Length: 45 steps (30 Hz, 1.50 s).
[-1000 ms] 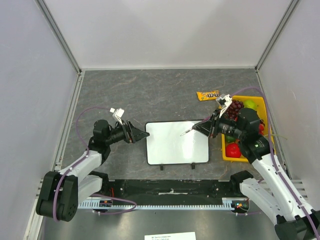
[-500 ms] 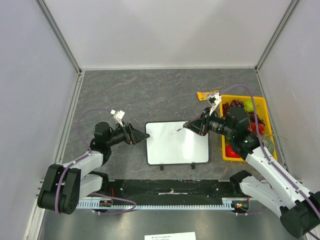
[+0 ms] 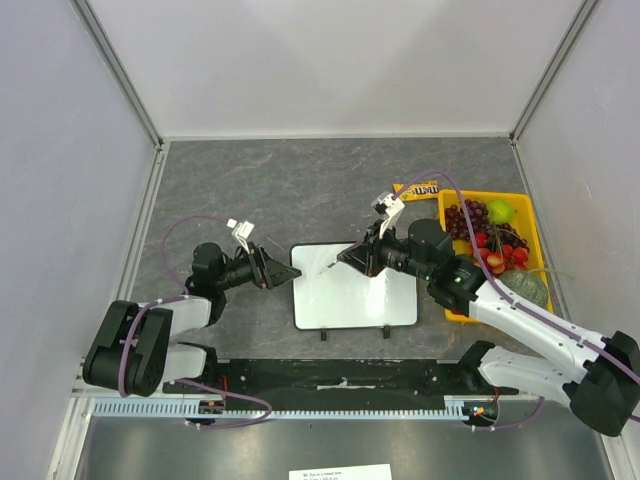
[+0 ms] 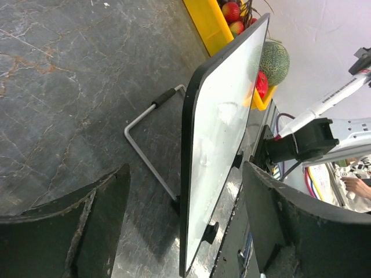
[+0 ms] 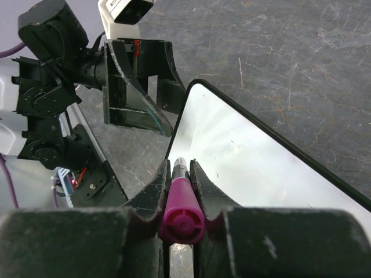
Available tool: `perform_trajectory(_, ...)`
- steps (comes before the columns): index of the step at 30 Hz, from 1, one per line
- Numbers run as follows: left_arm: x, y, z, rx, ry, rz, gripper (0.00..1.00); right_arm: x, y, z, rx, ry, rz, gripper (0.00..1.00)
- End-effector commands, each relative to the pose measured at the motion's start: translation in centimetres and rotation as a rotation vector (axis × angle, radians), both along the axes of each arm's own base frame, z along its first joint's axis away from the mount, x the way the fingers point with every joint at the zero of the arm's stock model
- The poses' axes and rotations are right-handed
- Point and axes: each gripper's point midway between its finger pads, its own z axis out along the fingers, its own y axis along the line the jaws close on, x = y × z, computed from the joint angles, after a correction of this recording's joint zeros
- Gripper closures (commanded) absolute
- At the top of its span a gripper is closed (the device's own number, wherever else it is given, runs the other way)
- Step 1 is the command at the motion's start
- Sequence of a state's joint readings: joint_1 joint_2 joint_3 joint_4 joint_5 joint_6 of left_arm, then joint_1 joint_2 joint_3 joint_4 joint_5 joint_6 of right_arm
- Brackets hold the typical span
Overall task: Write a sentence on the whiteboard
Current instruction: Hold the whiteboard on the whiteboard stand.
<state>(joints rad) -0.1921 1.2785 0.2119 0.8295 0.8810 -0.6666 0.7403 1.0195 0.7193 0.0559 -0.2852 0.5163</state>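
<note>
The whiteboard (image 3: 370,295) stands on its two black feet mid-table, its face blank white; the sentence is out of view. My left gripper (image 3: 284,272) is open at the board's left edge. In the left wrist view its jaws stand either side of the black-framed whiteboard (image 4: 223,116) with gaps on both sides. My right gripper (image 3: 352,257) hovers over the board's upper left part, shut on a magenta marker (image 5: 181,209). The marker's tip (image 3: 326,269) points down-left at the board. The marker (image 4: 324,104) also shows in the left wrist view.
A yellow bin (image 3: 480,195) of grapes, apples and other fruit sits right of the board, with a green melon (image 3: 525,288) at its near end. An orange candy packet (image 3: 418,189) lies behind the board. Grey enclosure walls ring the table.
My right arm has swung left with the marker, from the board's right edge to over its upper left part. The left gripper stayed at the left edge, jaws slightly narrower.
</note>
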Motion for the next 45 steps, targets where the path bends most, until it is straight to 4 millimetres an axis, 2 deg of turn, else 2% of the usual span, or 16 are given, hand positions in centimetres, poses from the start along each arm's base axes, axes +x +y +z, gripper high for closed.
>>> perform_trajectory(1,-0.9,-0.5,1.0,-0.031,-0.06,-0.066,0.19,1.9,1.1,3.0,0.015,-0.13,-0.073,1.0)
perform_trajectory(3,-1.1,-0.6,0.9,-0.031,-0.061,-0.075,0.21,2.0,1.4,2.9,0.0,-0.146,-0.085,1.0)
perform_trajectory(9,-1.8,-0.8,0.8,-0.035,-0.066,-0.112,0.37,2.4,1.7,2.9,-0.03,-0.176,-0.113,1.0)
perform_trajectory(20,-2.2,-1.6,0.1,-0.04,-0.023,-0.164,0.52,1.5,1.1,4.8,0.002,-0.209,-0.11,1.0)
perform_trajectory(23,-2.4,-1.7,0.0,-0.038,-0.017,-0.17,0.6,1.4,0.9,4.8,-0.003,-0.21,-0.112,1.0)
perform_trajectory(27,-2.5,-1.7,-0.3,-0.03,-0.001,-0.171,0.81,1.2,0.7,5.0,-0.002,-0.211,-0.113,1.0)
perform_trajectory(33,-3.0,-1.5,-1.2,-0.012,0.041,-0.167,0.95,1.4,0.5,4.8,-0.024,-0.218,-0.125,1.0)
perform_trajectory(35,-3.0,-1.4,-1.3,-0.004,0.043,-0.159,0.98,1.4,0.6,4.8,-0.026,-0.218,-0.125,1.0)
perform_trajectory(45,-3.0,-1.3,-1.9,0.015,0.061,-0.15,0.98,1.5,0.8,5.1,-0.02,-0.229,-0.12,1.0)
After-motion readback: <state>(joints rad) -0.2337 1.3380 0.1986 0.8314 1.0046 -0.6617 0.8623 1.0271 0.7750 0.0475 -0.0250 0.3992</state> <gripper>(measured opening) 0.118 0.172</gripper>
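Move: Just behind the open left fingers stands the whiteboard's left edge, its middle some 3 cm back, 2 cm to the right and 2 cm lower. The pen tip, held by the right hand, hangs about 8 cm to the right of the left hand, roughly level fore and aft and 10 cm higher. From the right hand, that same board edge lies some 12 cm left, 2 cm back and 13 cm below. Drawing back about 3 cm, with a little rightward and downward drift, the left hand turns some 10 degrees clockwise while its fingers close from wide open and pinch the whiteboard's left edge between them. The right hand, still gripping the pen, noses slightly farther left and forward over the board, then comes back right and rises, ending about 2 cm higher. ##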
